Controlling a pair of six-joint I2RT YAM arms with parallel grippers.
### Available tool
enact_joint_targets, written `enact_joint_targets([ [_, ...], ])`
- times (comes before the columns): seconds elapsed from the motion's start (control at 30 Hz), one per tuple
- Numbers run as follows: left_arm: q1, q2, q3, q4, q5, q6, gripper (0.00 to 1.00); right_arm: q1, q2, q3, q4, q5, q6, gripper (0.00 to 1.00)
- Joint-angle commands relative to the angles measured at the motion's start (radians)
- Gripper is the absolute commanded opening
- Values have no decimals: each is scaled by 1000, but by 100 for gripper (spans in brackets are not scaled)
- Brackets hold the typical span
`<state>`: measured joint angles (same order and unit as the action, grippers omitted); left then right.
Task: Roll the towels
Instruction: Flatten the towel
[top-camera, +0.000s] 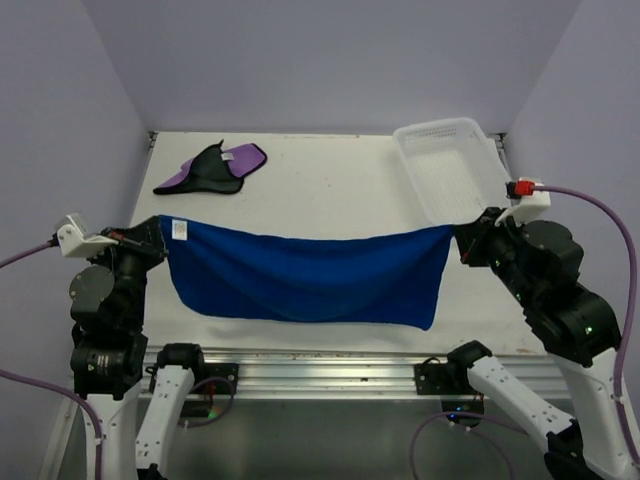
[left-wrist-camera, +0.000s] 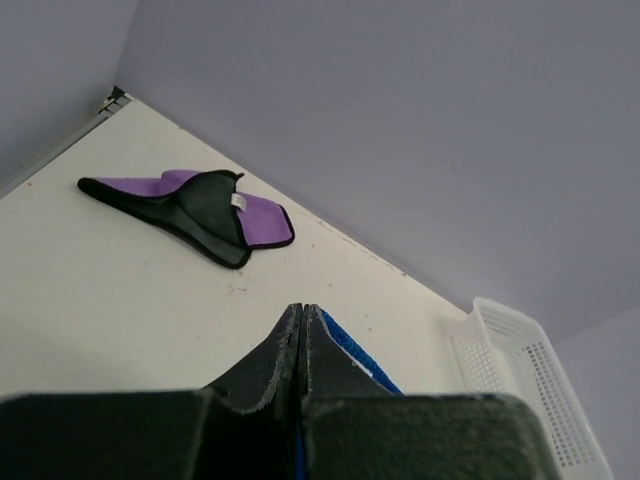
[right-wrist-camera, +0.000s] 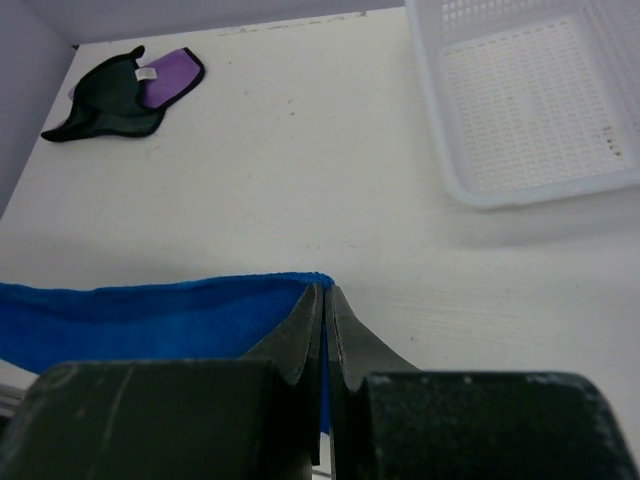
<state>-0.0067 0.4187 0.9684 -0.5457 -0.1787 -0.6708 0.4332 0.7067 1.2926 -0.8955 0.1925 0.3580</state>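
The blue towel (top-camera: 310, 275) hangs stretched between both arms over the table's front half, sagging in the middle. My left gripper (top-camera: 160, 232) is shut on its left top corner, where a small white tag shows. My right gripper (top-camera: 458, 236) is shut on its right top corner. In the left wrist view a blue edge (left-wrist-camera: 355, 357) peeks beside the closed gripper (left-wrist-camera: 301, 310). From the right wrist, blue cloth (right-wrist-camera: 150, 320) spreads left of the pinched gripper (right-wrist-camera: 326, 290). The purple and black towel (top-camera: 212, 168) lies crumpled at the back left (left-wrist-camera: 205, 211) (right-wrist-camera: 120, 88).
A white mesh basket (top-camera: 450, 170) stands empty at the back right, close to my right gripper (right-wrist-camera: 525, 95) (left-wrist-camera: 520, 385). Grey walls close in the white table (top-camera: 320, 190) on three sides. A metal rail (top-camera: 300, 365) runs along the near edge.
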Motion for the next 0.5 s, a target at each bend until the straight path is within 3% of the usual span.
enact_joint_targets([
  [0.0, 7, -8, -11, -65, -2, -12, 0, 1, 37, 8, -99, 45, 13, 0],
  [0.23, 7, 81, -241, 91, 25, -32, 0, -1, 201, -192, 105, 113, 3, 0],
  [0.47, 7, 343, -301, 366, 12, -50, 0, -100, 506, -158, 325, 90, -50, 0],
])
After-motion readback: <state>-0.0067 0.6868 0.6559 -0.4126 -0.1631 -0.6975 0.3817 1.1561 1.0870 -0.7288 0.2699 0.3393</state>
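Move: Each hand holds a top corner of the blue towel and takes it to the bare table, about 36 cm below and some 15 cm ahead. The towel's middle hangs about 13 cm below and 5 cm back from both, roughly 25 cm right of the left hand and 24 cm left of the right. The purple-and-black cloth lies some 39 cm ahead and 6 cm left of the left hand. The basket stands about 36 cm ahead, 15 cm right of the right hand. Still pinching the towel's two far corners in shut fingers, both hands swing it down together towards the table, dropping about 17 cm while easing forward, the left some 7 cm and the right some 9. Both wrists tip fingers-down by about 25 degrees as they sink, the right one also rolling slightly, its left side dipping. ##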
